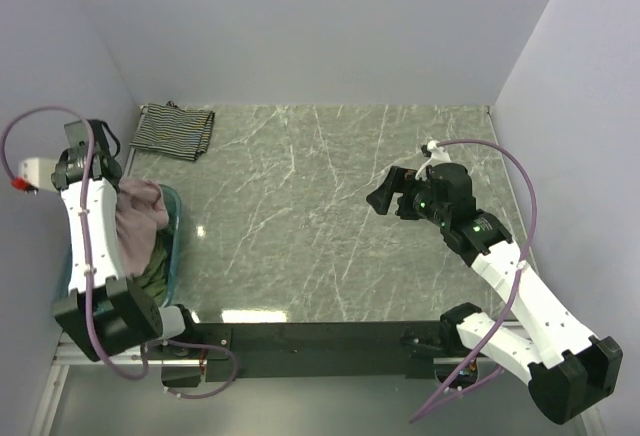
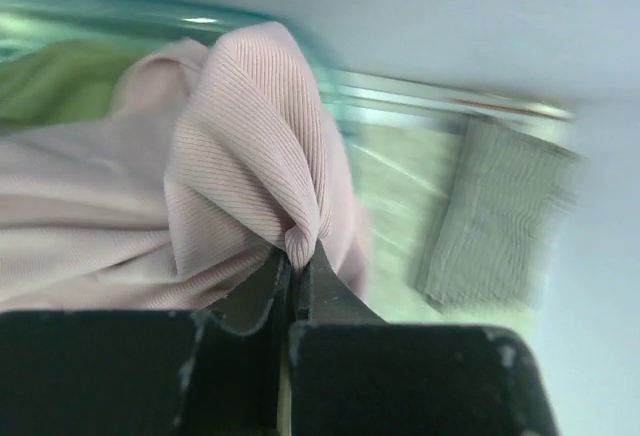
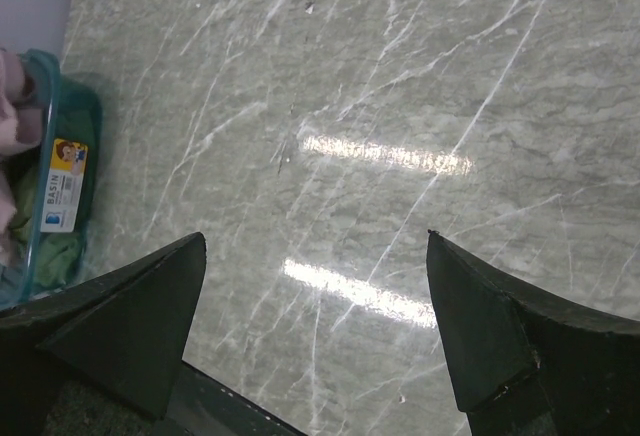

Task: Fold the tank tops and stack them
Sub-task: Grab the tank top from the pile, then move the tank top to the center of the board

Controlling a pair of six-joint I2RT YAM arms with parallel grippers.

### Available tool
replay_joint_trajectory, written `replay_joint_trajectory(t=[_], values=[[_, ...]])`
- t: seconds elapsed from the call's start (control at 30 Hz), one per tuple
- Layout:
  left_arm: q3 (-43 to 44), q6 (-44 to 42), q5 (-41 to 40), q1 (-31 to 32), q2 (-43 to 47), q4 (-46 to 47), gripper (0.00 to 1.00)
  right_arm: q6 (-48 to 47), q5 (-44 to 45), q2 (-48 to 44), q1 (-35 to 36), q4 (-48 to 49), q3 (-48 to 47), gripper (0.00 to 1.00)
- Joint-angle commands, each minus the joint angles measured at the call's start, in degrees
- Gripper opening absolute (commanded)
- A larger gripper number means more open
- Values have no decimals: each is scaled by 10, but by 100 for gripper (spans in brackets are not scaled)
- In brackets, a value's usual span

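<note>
A mauve-pink tank top [image 1: 138, 218] lies bunched in the blue tub [image 1: 176, 246] at the left, over an olive-green tank top [image 1: 157, 264]. In the left wrist view my left gripper [image 2: 297, 253] is shut on a raised fold of the pink tank top [image 2: 255, 146], with green cloth [image 2: 55, 81] behind it. A striped tank top [image 1: 175, 130] lies folded at the table's far left corner, and blurred in the left wrist view as the striped tank top [image 2: 490, 216]. My right gripper [image 1: 382, 199] hovers open over the table's right half, nothing between its fingertips [image 3: 190, 251].
The tub's rim [image 3: 60, 86] with a white label [image 3: 65, 184] shows at the left of the right wrist view. Grey walls close in the table on the left, back and right. The marble tabletop [image 1: 320, 216] spreads between the arms.
</note>
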State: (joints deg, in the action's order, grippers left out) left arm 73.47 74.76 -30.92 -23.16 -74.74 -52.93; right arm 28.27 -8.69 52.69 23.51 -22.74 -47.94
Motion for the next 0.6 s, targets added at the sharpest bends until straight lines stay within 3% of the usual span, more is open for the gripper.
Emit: replay_joint_trajectory(t=[0.0,0.2,0.37,0.43,0.57], values=[[90,-58,-31,50,42,41,1,-3,-1,-8,2,19,-23,97],[271,-135,-83,199,4,45,1,-3,17,-13,2,15,-36,97],[384,-217,-111,367,-38,91,1,2,56,-24,2,9,-59,98],[406,-250,-141,451,-65,112,1,7,86,-31,3,5,-72,98],[438,-262,-143,543,-120,115,1,16,151,-36,2,-7,-96,98]])
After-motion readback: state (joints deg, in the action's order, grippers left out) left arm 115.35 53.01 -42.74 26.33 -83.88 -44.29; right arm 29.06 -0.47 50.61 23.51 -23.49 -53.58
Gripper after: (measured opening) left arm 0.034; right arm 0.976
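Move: The left hand has the pink tank top pinched. The open middle of the table lies about 45 cm to its right, 8 ahead and 21 below; the striped stack is some 31 cm ahead, 3 right and 20 below. Beneath the hand, the basket's middle is roughly 9 cm back, 3 right and 16 down, with the green top about 12 back, 10 right and 18 down. From the idle right hand, the table's middle is about 9 cm ahead, 15 left and 21 below. Keeping its shut fingers on the bunched edge of the pink tank top, the left hand hauls it up and out of the basket, rising about 26 cm. At first it climbs steeply with some forward drift, then sweeps increasingly right, roughly 27 cm in all, while the wrist turns some 50 degrees clockwise. The right hand, open and empty, rises about 5 cm late on. ##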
